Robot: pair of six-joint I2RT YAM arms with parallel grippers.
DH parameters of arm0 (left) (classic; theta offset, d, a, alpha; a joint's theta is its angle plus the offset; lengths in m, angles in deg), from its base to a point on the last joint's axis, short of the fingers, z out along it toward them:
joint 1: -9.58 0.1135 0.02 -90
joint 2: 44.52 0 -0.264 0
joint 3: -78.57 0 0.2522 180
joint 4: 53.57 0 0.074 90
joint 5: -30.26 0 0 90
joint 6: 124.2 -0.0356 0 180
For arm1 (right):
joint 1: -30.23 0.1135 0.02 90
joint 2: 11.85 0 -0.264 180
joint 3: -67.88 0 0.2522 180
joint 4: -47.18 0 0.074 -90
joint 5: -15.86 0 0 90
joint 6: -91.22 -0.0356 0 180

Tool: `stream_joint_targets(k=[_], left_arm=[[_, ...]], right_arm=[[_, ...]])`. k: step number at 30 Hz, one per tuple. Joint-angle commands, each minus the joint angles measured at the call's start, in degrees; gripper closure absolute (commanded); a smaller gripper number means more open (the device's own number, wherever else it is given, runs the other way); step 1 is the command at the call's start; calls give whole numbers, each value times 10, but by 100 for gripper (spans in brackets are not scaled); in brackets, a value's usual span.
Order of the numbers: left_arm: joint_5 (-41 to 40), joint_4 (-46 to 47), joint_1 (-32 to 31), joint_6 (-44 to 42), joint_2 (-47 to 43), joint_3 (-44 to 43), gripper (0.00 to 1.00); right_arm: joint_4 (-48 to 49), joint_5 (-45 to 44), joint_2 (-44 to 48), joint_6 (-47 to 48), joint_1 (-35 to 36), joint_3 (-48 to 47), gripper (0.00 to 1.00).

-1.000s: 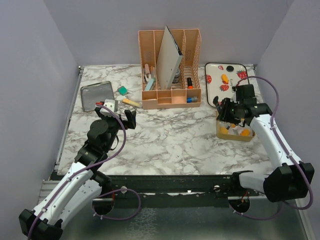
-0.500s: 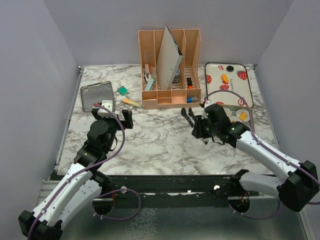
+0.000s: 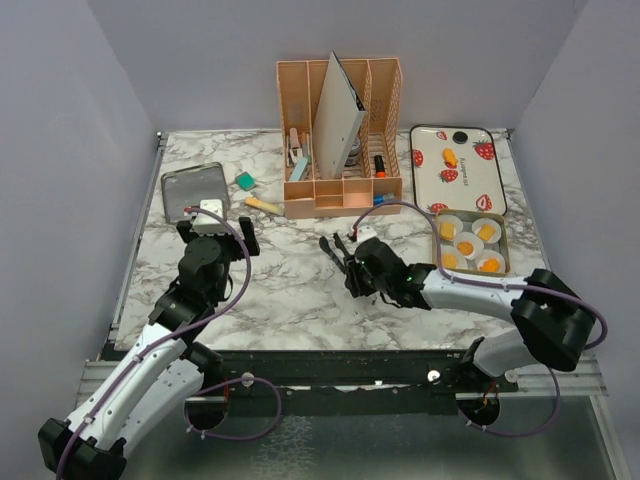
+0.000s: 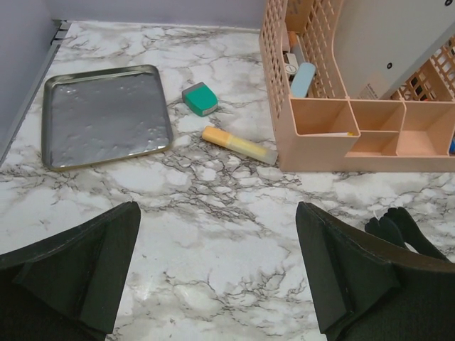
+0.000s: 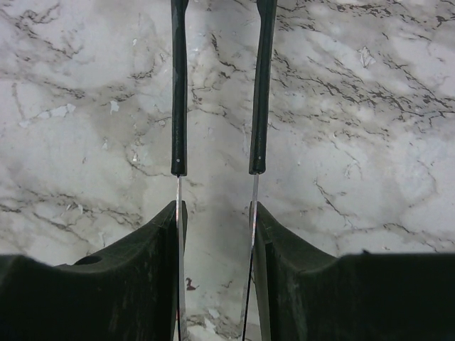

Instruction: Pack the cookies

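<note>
Several orange-yellow cookies lie in white paper cups inside a small tin at the right. One more cookie sits on the strawberry-print tray behind it. My right gripper is low over the table's middle, well left of the tin. It is shut on a pair of thin metal tongs with black tips, and nothing is between the tips. My left gripper hangs wide open over bare marble at the left, holding nothing.
A pink desk organizer stands at the back centre. A shallow metal tray, a green eraser and a yellow marker lie at the back left. Purple walls close in both sides.
My right arm has swung left from above the tin to the middle of the table, carrying the tongs. The left gripper has drifted slightly left and back, still open.
</note>
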Motion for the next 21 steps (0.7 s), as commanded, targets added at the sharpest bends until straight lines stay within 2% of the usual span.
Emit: stream_joint_targets(k=[1,8,13,17,21], left_arm=[[0,-13,8,2,12,-15,1],[46,-26,36,5,51,-18,1],[76,-24,57,-1,90,-22,1],[108,-30,84,-2,136,-37,1],[150,-48,117,20,195,-71,1]], right_arm=[[82,-63,-43,2,18,5,58],[102,-76,-79,-2,28,22,51],[46,-88,-101,-9,28,-1,41],[36,-92,-58,-22,28,12,27],[-14,-102,10,-30,28,13,17]])
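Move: The tongs are still pinched in the right hand near the hinge end, their middle roughly 3 cm ahead, 2 cm left and 2 cm below it; the bare table spot they go to is about 1 cm ahead and 4 cm down. The cookie box sits some 23 cm right and 8 cm ahead, the organiser about 23 cm ahead and 1 cm left. From the left hand, the tongs lie about 22 cm right, level with it in reach, and 20 cm down. The tongs are lowered about 3.5 cm onto the marble by the right hand, whose fingers spread progressively to nearly twice their gap and let go of both legs; the hand then starts back up by about 1 cm. Meanwhile the empty left hand, fingers staying wide open, sinks some 6 cm, eases 3 cm forward and tips down about 15 degrees. ##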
